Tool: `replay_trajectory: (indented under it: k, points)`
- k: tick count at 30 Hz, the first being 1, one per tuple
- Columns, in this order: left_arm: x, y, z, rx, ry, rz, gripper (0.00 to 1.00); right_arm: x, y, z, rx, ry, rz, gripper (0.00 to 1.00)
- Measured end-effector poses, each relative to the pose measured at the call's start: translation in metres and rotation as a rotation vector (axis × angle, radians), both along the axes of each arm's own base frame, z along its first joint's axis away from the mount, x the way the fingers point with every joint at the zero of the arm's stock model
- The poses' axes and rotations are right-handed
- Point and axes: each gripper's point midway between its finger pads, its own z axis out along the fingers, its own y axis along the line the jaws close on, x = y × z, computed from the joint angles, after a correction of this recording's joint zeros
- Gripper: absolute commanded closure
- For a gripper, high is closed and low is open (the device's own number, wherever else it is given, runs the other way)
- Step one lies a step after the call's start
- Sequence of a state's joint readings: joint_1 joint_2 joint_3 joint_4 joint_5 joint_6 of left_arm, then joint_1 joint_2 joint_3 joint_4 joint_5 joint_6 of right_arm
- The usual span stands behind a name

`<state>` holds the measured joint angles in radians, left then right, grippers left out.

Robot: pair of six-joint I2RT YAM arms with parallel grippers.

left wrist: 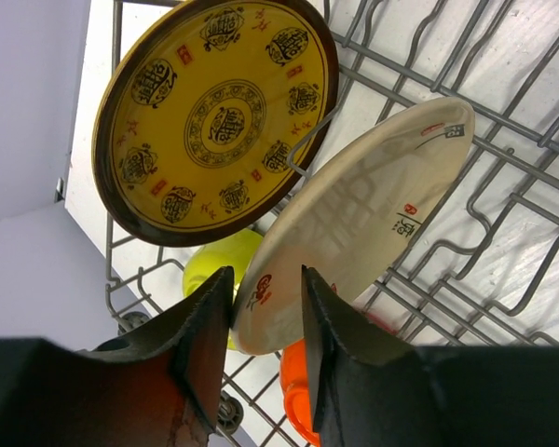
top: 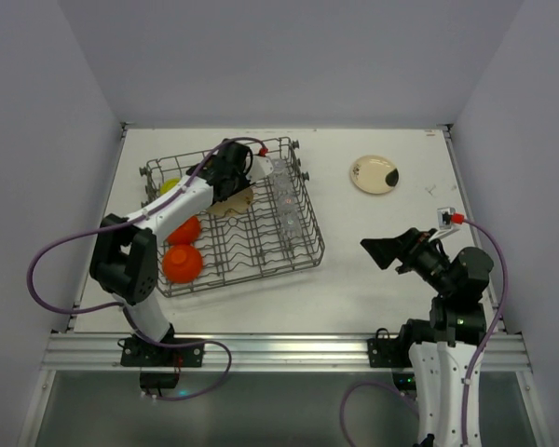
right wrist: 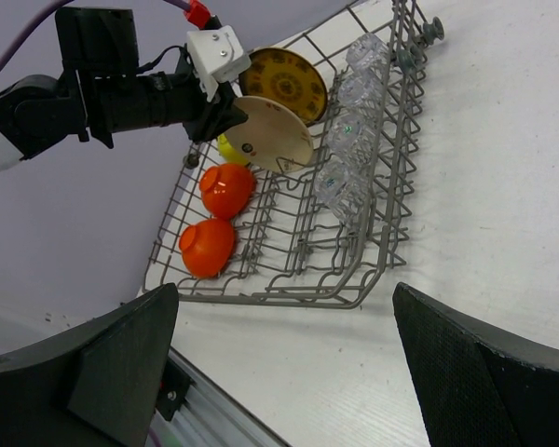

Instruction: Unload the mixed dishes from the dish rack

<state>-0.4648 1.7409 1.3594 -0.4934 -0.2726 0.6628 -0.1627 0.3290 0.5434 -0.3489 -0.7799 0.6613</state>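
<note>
The dish rack (top: 312,247) sits at the table's left. My left gripper (left wrist: 265,307) reaches into its far part and is closing on the lower rim of a tilted cream plate (left wrist: 354,214), one finger on each side of the rim. Behind the cream plate stands the brown-gold patterned plate (left wrist: 214,116). A lime-yellow bowl (left wrist: 214,265) lies just below, and two orange bowls (top: 184,230) (top: 182,264) rest along the rack's left side. Clear glass cups (right wrist: 349,140) line the right side. My right gripper (right wrist: 284,298) hangs open over bare table right of the rack, holding nothing.
A cream plate with a dark patch (top: 374,174) lies on the table at the back right, outside the rack. White walls close in the table on three sides. An aluminium rail (top: 279,349) runs along the near edge.
</note>
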Motion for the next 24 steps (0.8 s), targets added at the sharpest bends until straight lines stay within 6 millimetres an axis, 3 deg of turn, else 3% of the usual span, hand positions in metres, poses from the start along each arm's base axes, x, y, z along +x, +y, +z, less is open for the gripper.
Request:
replay_trajectory:
  k: [5, 13, 24]
  points:
    - [0.001, -0.003, 0.002, 0.01, -0.005, -0.035, 0.7, 0.002, 0.0, -0.003, 0.009, 0.004, 0.0, 0.01]
    - [-0.004, -0.003, 0.007, 0.041, -0.028, -0.07, 0.95, 0.004, 0.001, -0.009, 0.031, 0.03, 0.005, 0.01]
    - [-0.01, -0.002, 0.009, 0.077, -0.045, -0.077, 1.0, 0.002, 0.003, -0.008, 0.035, 0.027, 0.019, 0.01]
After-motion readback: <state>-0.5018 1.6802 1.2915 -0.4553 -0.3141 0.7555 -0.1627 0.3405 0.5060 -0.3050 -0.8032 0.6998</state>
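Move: The left fingers, partly open, straddle the upper left rim of the cream plate in the rack; its middle lies about 4 cm to the right, 2 cm back and 4 cm below. From this hand the brown-yellow plate stands some 8 cm ahead and 3 cm right, the lime bowl about 12 cm left and level, and the glasses roughly 17 cm right and level. From the right hand the cream plate is about 36 cm left, 21 cm ahead and 16 cm lower. With its fingers already around the rim of the cream plate, the left hand stays nearly in place and closes them from under half open to almost shut, pinching the plate at its upper left edge. While closing it eases about 1 cm up, then about 1 cm back towards the robot and away from the brown-yellow plate, the wrist turning only some 5 degrees, clockwise and left side rising. ##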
